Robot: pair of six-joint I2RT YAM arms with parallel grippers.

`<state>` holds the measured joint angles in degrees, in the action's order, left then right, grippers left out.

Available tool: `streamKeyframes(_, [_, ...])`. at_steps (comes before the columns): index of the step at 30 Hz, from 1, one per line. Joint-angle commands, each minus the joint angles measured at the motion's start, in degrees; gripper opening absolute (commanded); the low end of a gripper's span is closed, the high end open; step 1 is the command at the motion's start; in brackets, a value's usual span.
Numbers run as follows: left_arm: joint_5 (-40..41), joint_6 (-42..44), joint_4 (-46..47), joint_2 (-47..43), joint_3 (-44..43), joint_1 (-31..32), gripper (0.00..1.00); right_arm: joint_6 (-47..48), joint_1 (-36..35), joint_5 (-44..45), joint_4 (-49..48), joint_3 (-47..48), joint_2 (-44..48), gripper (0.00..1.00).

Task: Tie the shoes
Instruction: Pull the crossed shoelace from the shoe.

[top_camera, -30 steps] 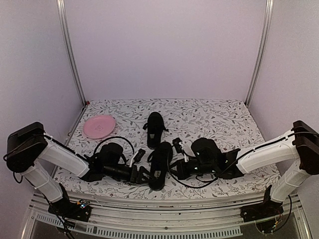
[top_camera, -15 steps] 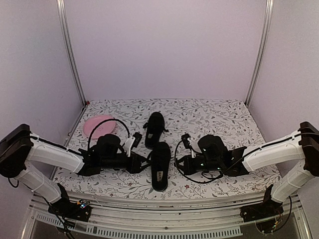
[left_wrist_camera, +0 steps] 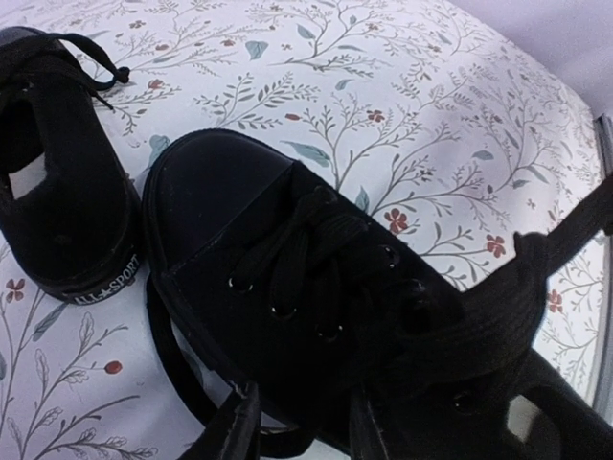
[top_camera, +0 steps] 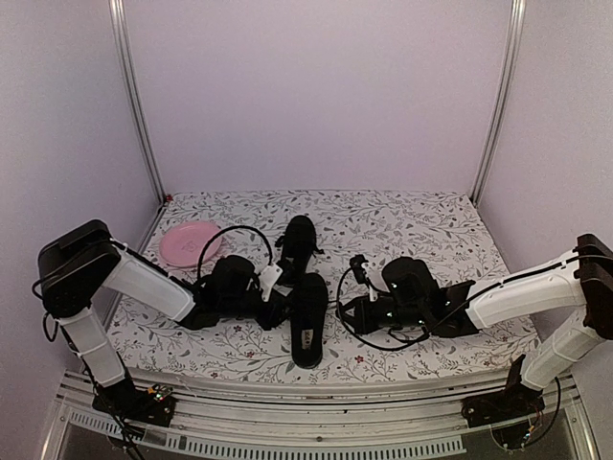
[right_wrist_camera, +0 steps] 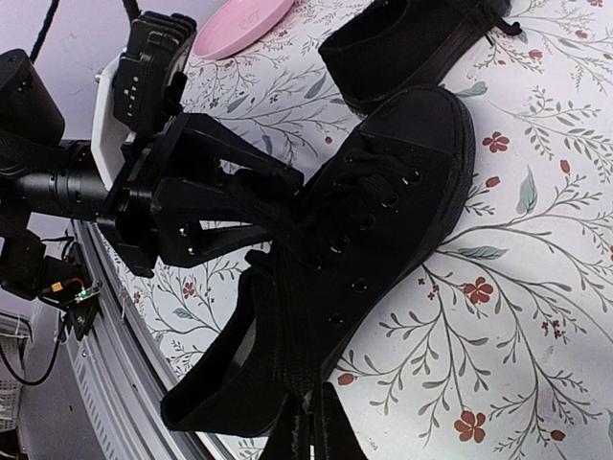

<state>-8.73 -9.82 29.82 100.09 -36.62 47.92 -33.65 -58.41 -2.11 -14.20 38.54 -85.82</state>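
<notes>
The near shoe (top_camera: pixel 307 321) lies toe-away at mid table, and the far shoe (top_camera: pixel 298 244) sits just beyond it. In the left wrist view the near shoe (left_wrist_camera: pixel 287 278) fills the middle, with the far shoe (left_wrist_camera: pixel 57 220) at left. My left gripper (top_camera: pixel 275 292) is at the near shoe's left side. Its fingers (left_wrist_camera: pixel 230 431) stand partly apart over the laced part, and dark shoe fabric shows between them. My right gripper (right_wrist_camera: pixel 314 420) is shut on a flat black lace (right_wrist_camera: pixel 302 335) that runs taut up to the eyelets. A band of that lace (left_wrist_camera: pixel 536 287) crosses the left wrist view.
A pink plate (top_camera: pixel 190 241) lies at the back left, a little way from the left arm. A black cable (top_camera: pixel 230 235) loops over the left wrist. The table's metal front rail (top_camera: pixel 316 431) runs close behind the near shoe's heel.
The left gripper moved away from the near shoe's heel, up to its laced part, and its jaws narrowed. The right gripper stayed shut and drew slightly to the right.
</notes>
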Motion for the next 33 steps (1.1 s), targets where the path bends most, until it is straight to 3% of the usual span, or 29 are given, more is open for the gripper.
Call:
streamKeyframes(1, [-3.80, 1.44, 2.65, 0.77, -1.04, -0.68, 0.32, 0.15, 0.62, -0.76, -1.38, -0.46, 1.09, 0.02])
streamKeyframes(6, [-5.57, 1.35, 1.75, 3.56, -2.66, -0.67, 0.30, 0.07, 0.72, -0.88, -1.70, -0.25, 0.82, 0.02])
streamKeyframes(8, [-6.14, 1.11, 1.09, 4.83, -3.85, -0.66, 0.16, 0.16, 0.80, -0.80, -1.65, -0.35, 0.91, 0.02])
streamKeyframes(9, [-5.85, 0.92, 0.43, 5.25, -4.41, -0.68, 0.04, 0.10, 0.81, -0.67, -1.64, -0.38, 1.03, 0.02])
streamKeyframes(10, [-4.84, 0.53, -0.22, 5.40, -4.72, -0.71, 0.00, 0.08, 0.76, -0.39, -1.56, -0.42, 1.21, 0.02])
streamKeyframes(17, [10.16, -5.69, -1.29, -4.68, 1.22, -0.69, 0.00, -1.71, 1.55, 5.69, 4.07, -1.44, 4.03, 0.02])
streamKeyframes(22, [17.06, -11.16, -9.16, -10.13, 3.74, -0.81, 0.00, -5.15, 5.09, 9.39, 7.91, -5.03, 7.82, 0.02])
streamKeyframes(33, [21.54, -23.40, -20.65, -17.29, 9.50, -2.75, 0.00, -11.04, 10.29, 10.10, 10.76, -13.41, 14.94, 0.02])
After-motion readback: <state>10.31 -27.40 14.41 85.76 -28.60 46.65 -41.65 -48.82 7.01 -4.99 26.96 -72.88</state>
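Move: The loose shoelace the left hand is after lies at its half-open fingertips, about 2 cm to the right and level with them; from the right hand, which already holds the other lace end, it is some 11 cm to the left and 3 cm lower. The shoe's middle is around 5 cm right of the left hand, 2 cm back and 3 cm below; the second shoe's middle sits about 17 cm ahead, 2 cm right and 3 cm lower. The left fingers ease in about 2 cm to the right and pinch the loose lace beside the shoe's lacing, then draw it left away from the shoe, over 11 cm, rising before sinking again and turning counter-clockwise. The right hand keeps its grip on the other lace and pulls right by roughly 12 cm, slightly forward and down, turning clockwise. ##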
